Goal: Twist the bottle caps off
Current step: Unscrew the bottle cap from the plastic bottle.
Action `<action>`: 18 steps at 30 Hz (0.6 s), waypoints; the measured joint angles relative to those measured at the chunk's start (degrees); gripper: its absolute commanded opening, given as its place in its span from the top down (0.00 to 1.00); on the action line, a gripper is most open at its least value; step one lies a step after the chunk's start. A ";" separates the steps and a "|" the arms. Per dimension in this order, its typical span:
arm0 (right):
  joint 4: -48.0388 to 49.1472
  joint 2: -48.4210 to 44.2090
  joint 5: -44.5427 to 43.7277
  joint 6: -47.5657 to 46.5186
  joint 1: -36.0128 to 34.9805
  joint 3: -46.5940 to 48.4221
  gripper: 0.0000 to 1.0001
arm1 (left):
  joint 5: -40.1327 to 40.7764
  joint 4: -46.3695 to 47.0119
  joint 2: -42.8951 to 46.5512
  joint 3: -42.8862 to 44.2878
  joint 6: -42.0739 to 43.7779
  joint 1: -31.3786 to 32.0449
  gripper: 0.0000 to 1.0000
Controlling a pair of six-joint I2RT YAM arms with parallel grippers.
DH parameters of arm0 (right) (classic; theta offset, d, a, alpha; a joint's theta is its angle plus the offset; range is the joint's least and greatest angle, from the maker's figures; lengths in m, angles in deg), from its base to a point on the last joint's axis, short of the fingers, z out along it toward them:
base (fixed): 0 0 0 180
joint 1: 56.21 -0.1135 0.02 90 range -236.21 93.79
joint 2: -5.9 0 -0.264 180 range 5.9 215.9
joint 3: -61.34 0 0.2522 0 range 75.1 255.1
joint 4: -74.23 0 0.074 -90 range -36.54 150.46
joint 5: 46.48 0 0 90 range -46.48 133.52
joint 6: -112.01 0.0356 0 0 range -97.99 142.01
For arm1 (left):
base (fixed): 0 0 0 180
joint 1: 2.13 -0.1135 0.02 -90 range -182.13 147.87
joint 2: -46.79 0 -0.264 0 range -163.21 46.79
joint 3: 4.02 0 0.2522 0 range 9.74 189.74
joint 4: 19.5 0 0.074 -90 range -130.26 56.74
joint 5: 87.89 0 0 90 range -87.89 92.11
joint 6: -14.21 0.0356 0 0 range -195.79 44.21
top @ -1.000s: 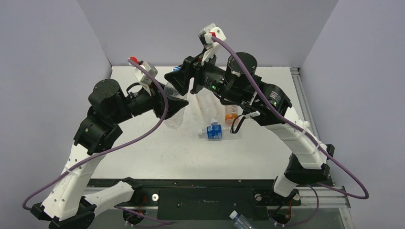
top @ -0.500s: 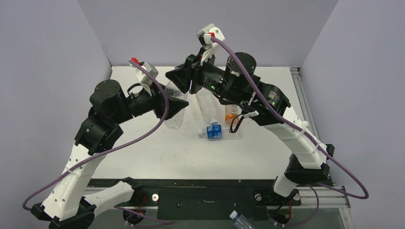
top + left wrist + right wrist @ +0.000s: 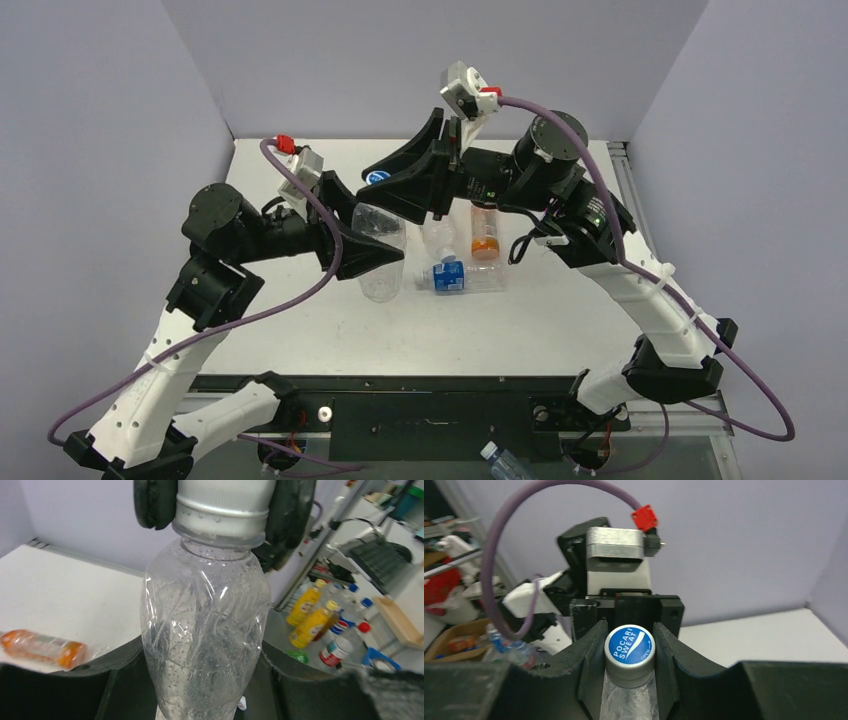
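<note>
A clear crinkled bottle is held up over the table, and my left gripper is shut around its body; the top view shows that bottle left of centre. Its bottle cap, white-ridged with a blue printed top, sits between the fingers of my right gripper, which is shut on it. In the left wrist view the cap is pinched between two black pads. From above, the right gripper meets the bottle's top.
An orange bottle lies right of centre, a blue-labelled bottle lies in front of it, and another clear bottle is behind. One more bottle lies below the table's near edge. Grey walls enclose the table.
The right gripper has shut on the cap and its wrist has turned. Both arms and the held bottle have shifted right and a little nearer.
</note>
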 measured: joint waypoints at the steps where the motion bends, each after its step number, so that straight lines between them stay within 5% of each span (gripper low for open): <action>1: 2.54 -0.55 3.61 1.40 0.61 -1.16 1.00 | -2.89 2.16 -0.17 0.00 -2.01 0.17 1.00; 5: 13.99 -1.25 14.45 7.69 2.14 -5.44 0.95 | -9.35 7.32 -0.48 0.04 -6.97 0.39 1.00; 6: 15.56 -1.20 15.85 8.72 2.40 -5.90 0.86 | -10.14 7.85 -0.48 0.04 -7.72 0.37 1.00; 9: 14.67 -1.22 14.78 8.44 2.67 -5.60 0.29 | -9.97 8.13 -0.48 0.04 -7.87 0.39 1.00; 18: -4.83 1.57 -24.15 -0.79 -5.18 8.39 0.19 | 9.31 -0.72 0.68 0.04 6.62 0.68 1.00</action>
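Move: The blue-topped bottle cap is already pinched at the right hand's point, on the plastic bottle that the left hand holds. From the left hand it sits about 9 cm above and 3 cm ahead. From the right hand, some 53 cm down on the table, the blue-label bottle lies about 6 cm ahead and 14 cm to the right, the clear bottle 20 cm ahead and 7 cm right, the orange bottle 20 cm ahead and 21 cm right. The cap, still pinched, is twisted counter-clockwise about 15 degrees by the right hand while the left turns the bottle some 10 degrees clockwise, both swinging back about 3.5 cm. Then the right fingers open wide and let go, and that hand swings forward and rises above the cap, turning back clockwise some 35 degrees; the left, grip kept, swings forward, turning back counter-clockwise. ##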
